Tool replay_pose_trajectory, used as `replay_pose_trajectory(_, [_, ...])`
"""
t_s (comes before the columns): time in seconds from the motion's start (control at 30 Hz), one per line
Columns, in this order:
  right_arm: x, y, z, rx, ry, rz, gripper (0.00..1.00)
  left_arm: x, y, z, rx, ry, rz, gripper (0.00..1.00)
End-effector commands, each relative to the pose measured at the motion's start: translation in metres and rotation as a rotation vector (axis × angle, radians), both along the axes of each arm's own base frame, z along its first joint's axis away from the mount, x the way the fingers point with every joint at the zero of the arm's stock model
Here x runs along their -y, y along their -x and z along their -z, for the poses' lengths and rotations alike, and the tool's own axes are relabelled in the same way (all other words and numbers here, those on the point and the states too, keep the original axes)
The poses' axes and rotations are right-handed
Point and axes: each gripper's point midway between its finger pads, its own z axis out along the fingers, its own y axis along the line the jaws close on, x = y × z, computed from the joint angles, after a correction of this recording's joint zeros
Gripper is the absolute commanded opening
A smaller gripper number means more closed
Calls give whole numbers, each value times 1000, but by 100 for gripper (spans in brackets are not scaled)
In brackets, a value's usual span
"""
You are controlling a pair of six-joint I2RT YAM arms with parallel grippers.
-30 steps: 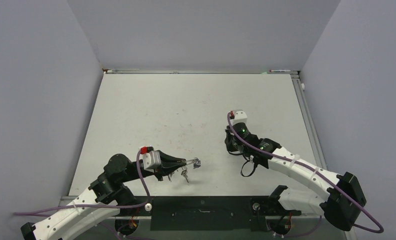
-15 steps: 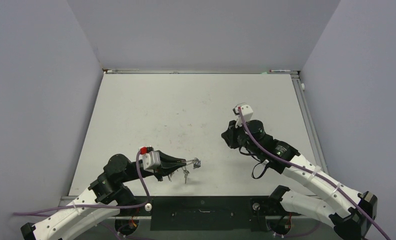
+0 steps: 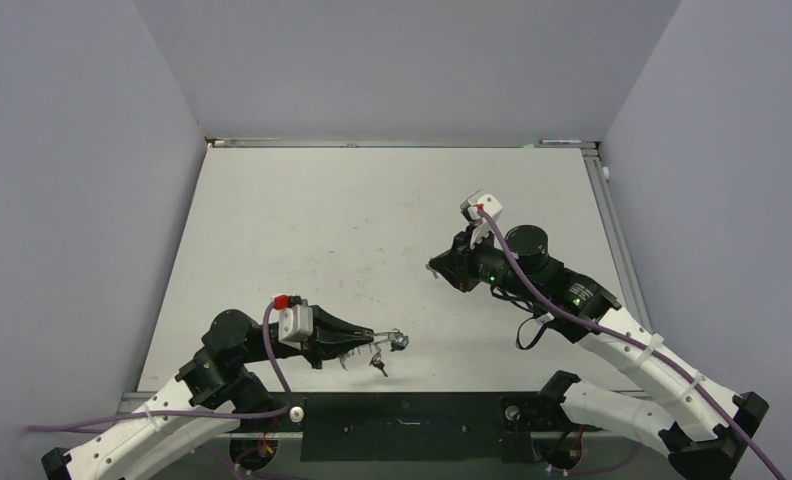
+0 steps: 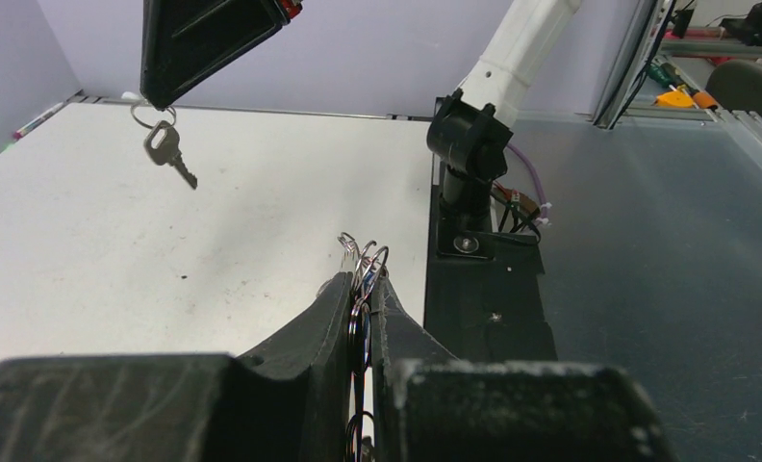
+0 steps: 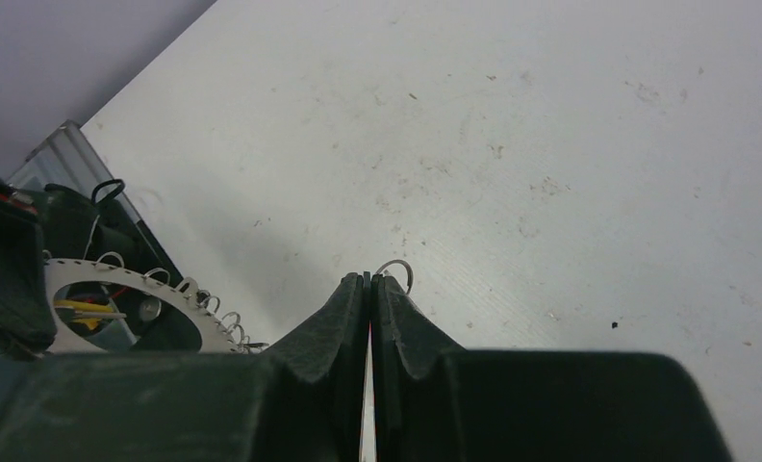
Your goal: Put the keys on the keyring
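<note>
My left gripper point(image 3: 384, 337) is shut on the rim of the keyring point(image 4: 363, 258), a flat silvery ring with small wire loops along its edge point(image 5: 156, 294). Keys point(image 3: 377, 362) hang from it below the fingers; something yellow in the background shows through the ring. My right gripper point(image 3: 436, 268) hovers over the table to the right of the ring, pointing left at it, some way off. It is shut on the small split ring point(image 5: 396, 272) of a plain silver key point(image 4: 170, 149), which dangles under its fingers point(image 4: 199, 43).
The white table point(image 3: 372, 220) has grey walls on three sides. A black base plate point(image 3: 402, 425) runs along the near edge, just below the left gripper. The right arm's base post point(image 4: 469, 144) stands beyond the keyring in the left wrist view.
My right gripper has lifted off the table with the silver key and swung left toward the keyring. My left gripper has shifted slightly toward the near edge with the ring.
</note>
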Motion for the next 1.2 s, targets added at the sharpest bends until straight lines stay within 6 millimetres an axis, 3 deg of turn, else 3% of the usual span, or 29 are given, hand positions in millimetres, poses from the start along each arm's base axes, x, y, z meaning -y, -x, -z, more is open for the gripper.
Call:
replay_pose_trajectory(0.0, [-12,27,-44,68,-85,-171,5,-3,14,-45,68,123,69,0])
replay_pose_trajectory(0.2, [-19,53,-56,42,-152,-287,5,-4,9,-46,75,130,42,0])
replay_pose_trajectory(0.43, [-31,85,-69,36,-212,-469,5,-4,16,-48,71,146,77,0])
replay_pose_trajectory(0.73, [-55,104,-71,166,-155,-601,5,2,22,-51,-47,135,132,0])
replay_pose_trajectory(1.17, [-75,120,-67,284,-120,-759,5,-7,34,-80,-327,280,168,0])
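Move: From the right hand, which already holds the loose key by its small ring, the keyring's middle lies about 14 cm back, 11 cm to the left and some 4 cm lower. The left fingertips gripping it are roughly 13 cm back and 13 cm left, about level; the blue fob on its right-hand end is some 15 cm back and 7 cm left. From the left hand the loose key is about 13 cm ahead, 13 cm to the right, near its own height. Both grippers stay shut, the right on the loose key's small ring and the left on the keyring's rim. The right hand swings back about 11 cm, then more to the left, rising a little and turning some 40 degrees counter-clockwise to bring the key in towards the left fingertips. The left hand eases up and back, late on rolling nearly 20 degrees about its fingers. ##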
